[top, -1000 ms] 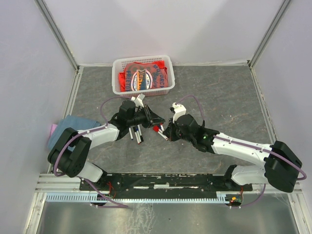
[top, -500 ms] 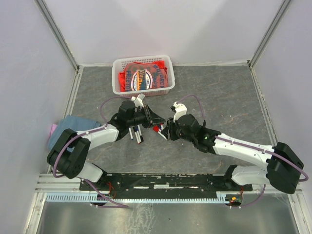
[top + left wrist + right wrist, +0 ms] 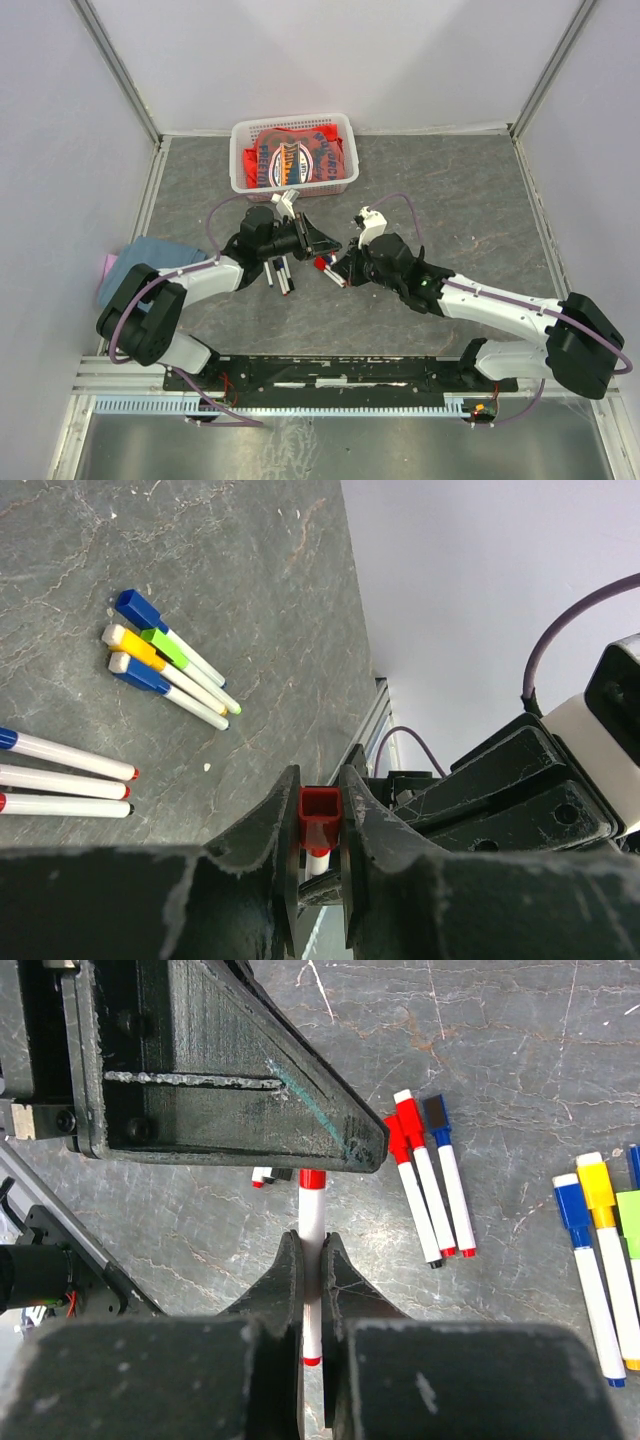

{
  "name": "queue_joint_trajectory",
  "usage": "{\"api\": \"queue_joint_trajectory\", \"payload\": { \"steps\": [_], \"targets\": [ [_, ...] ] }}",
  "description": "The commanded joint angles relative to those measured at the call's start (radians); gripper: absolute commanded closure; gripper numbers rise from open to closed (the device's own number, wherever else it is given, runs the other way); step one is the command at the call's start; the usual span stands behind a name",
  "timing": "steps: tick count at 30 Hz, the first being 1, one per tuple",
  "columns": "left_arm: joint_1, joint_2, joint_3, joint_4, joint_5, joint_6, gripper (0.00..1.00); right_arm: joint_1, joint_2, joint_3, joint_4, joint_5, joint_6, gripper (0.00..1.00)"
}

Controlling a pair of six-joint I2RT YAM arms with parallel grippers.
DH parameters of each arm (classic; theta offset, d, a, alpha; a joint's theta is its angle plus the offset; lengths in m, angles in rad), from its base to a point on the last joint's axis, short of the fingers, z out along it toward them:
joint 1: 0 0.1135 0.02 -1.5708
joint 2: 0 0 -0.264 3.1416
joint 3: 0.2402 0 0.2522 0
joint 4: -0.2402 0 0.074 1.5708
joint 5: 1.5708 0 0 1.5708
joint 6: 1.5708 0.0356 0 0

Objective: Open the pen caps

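One pen (image 3: pixel 312 1210) with a white barrel is held in the air between both grippers. My left gripper (image 3: pixel 321 810) is shut on its red pen cap (image 3: pixel 321 808), which sits square between the jaws. My right gripper (image 3: pixel 312 1250) is shut on the white barrel just below the cap (image 3: pixel 313 1178). In the top view the two grippers meet at mid-table, the left gripper (image 3: pixel 325 250) above the right gripper (image 3: pixel 338 272), with the red cap (image 3: pixel 320 263) between them. Several other capped pens (image 3: pixel 280 272) lie on the table under the left arm.
Loose pens with blue, yellow and green caps (image 3: pixel 165 660) lie together, and three more pens (image 3: pixel 430 1180) lie side by side. A white basket (image 3: pixel 293 120) with red packets stands at the back. A blue cloth (image 3: pixel 135 262) lies at the left edge.
The right wrist has shifted slightly toward the far side and right. The left gripper keeps its hold on the red cap, and the pen is still between both grippers.
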Motion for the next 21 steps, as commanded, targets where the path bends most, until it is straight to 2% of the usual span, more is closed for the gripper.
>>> {"api": "queue_joint_trajectory", "payload": {
  "steps": [1,5,9,13,18,21],
  "targets": [
    [-0.005,0.012,0.037,0.105,0.082,-0.021,0.97,-0.018,0.006,-0.021,0.049,-0.016,-0.011,0.99],
    [-0.005,0.031,0.084,0.024,-0.013,0.012,0.97,-0.021,0.035,-0.008,-0.016,0.046,-0.056,0.99],
    [-0.011,0.046,0.157,-0.163,-0.232,0.082,0.97,-0.017,0.089,0.029,-0.106,0.139,-0.108,0.99],
    [-0.038,0.078,0.216,-0.214,-0.426,0.083,0.97,0.01,0.134,0.045,-0.136,0.264,-0.15,0.99],
    [-0.053,0.117,0.253,-0.214,-0.501,0.064,0.97,0.021,0.137,0.027,-0.126,0.329,-0.184,0.99],
    [-0.051,0.121,0.266,-0.213,-0.511,0.078,0.97,0.018,0.104,-0.01,-0.074,0.276,-0.189,0.99]
  ]
}}
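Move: The two hands already share one red-capped pen: the left's barrel partner, held in the right fingers, lies about 4 cm back and 2 cm to the right, 1 cm lower; from the right hand the red cap is thus 4 cm ahead, 2 cm left, 1 cm up. On the table, roughly 11 cm below the left hand, the red-and-blue trio lies 1 cm ahead and 1 cm left; the blue-yellow-green group is 2 cm ahead, 10 cm right. Forward and down together, about 5 cm out and 4 cm lower, both hands carry the pen over the table, drifting a little right, the right hand more so. The left keeps its pinch on the cap, fingers dipping and swinging counter-clockwise by some 15 degrees; the right keeps gripping the barrel, its fingers swinging clockwise towards forward. ##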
